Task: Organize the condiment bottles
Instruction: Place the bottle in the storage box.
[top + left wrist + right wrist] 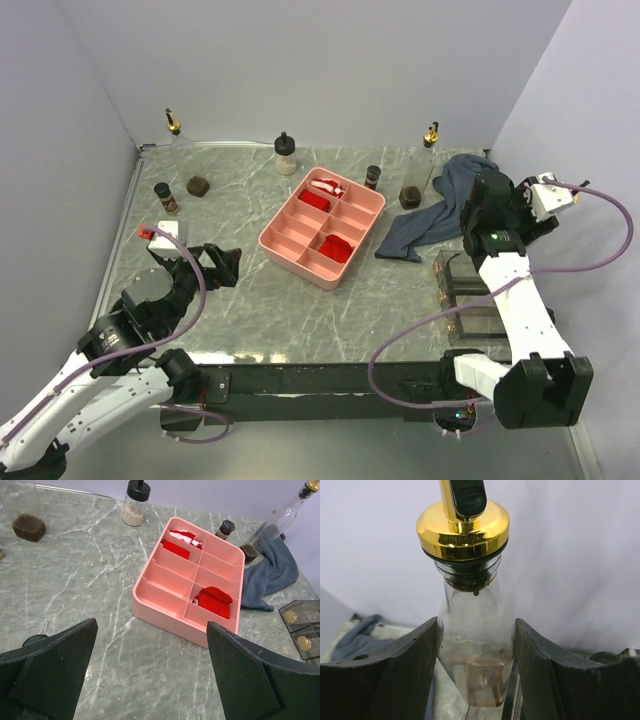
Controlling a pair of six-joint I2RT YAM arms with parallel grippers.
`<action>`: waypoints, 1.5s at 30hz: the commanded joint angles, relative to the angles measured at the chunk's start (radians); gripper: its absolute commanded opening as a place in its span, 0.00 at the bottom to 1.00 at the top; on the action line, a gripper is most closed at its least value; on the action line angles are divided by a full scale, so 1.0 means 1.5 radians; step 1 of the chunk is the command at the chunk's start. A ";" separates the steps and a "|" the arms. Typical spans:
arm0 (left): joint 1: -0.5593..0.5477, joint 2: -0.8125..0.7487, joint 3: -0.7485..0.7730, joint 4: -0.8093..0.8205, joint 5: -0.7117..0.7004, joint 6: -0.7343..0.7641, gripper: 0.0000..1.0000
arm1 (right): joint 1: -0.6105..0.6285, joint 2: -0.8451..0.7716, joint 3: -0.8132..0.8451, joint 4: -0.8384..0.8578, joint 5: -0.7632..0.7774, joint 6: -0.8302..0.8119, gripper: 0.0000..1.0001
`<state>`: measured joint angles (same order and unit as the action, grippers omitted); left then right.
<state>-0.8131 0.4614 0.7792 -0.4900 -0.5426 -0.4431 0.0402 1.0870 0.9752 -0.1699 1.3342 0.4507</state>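
My right gripper (476, 630) is shut on a clear condiment bottle (475, 655) with a gold pourer spout and a little brown liquid. The fingers (415, 650) press both of its sides. In the top view that gripper (487, 208) hangs right of the blue-grey cloth and hides the bottle. My left gripper (215, 265) (150, 675) stands open above bare table, left of the pink tray. Other bottles stand along the back: a gold-spouted one (174, 125), a black-capped cream one (286, 155) (135, 505), a small brown one (372, 178) and another gold-spouted one (430, 140) (287, 512).
The pink divided tray (290, 235) (165, 605) holds red packets mid-table. The blue-grey cloth (440, 215) (272, 575) lies to its right. A black-capped brown bottle (165, 197) stands at the left. Clear boxes (465, 290) (300, 625) sit near the right arm. Walls close in on three sides.
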 commanded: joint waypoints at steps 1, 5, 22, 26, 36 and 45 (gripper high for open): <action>-0.002 -0.010 -0.003 0.023 0.004 0.015 0.97 | -0.024 0.023 0.005 0.063 0.041 0.021 0.00; -0.002 -0.008 -0.001 0.022 0.007 0.015 0.97 | -0.053 0.045 0.010 0.004 0.096 0.077 0.00; -0.002 -0.011 -0.001 0.023 0.009 0.017 0.97 | -0.135 0.198 0.157 -0.791 0.138 0.874 0.00; -0.001 -0.015 -0.003 0.025 0.008 0.017 0.97 | -0.139 0.188 0.139 -0.785 0.148 0.880 0.00; -0.001 -0.016 -0.006 0.030 0.009 0.019 0.97 | -0.140 0.151 0.118 -0.771 0.177 0.860 0.00; -0.002 -0.013 -0.004 0.029 0.009 0.016 0.97 | -0.140 0.173 0.105 -0.803 0.196 0.889 0.00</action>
<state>-0.8131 0.4465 0.7723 -0.4805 -0.5388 -0.4309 -0.1646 1.3586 1.1358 -1.3514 1.4052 1.7123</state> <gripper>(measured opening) 0.969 0.644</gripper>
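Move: The storage box the held bottle is going to has its middle about 5 cm back, 8 cm to the left and some 24 cm below the right hand. The blue cloth lies roughly 14 cm ahead, 16 cm left and 29 cm below that hand; a standing gold-capped bottle is about 18 cm ahead, 25 cm left and 18 cm lower. From the left hand, the box middle is about 2 cm ahead, 51 cm right and 22 cm below. The gold-capped bottle, already pinched cap-up in the right fingers, is carried down over the right part of the storage box: first down with about 5 cm to the right, then mostly back, some 8 cm in all and 7 cm lower, easing off near the end. The wrist swings about 25 degrees clockwise, and the grip stays unchanged. ##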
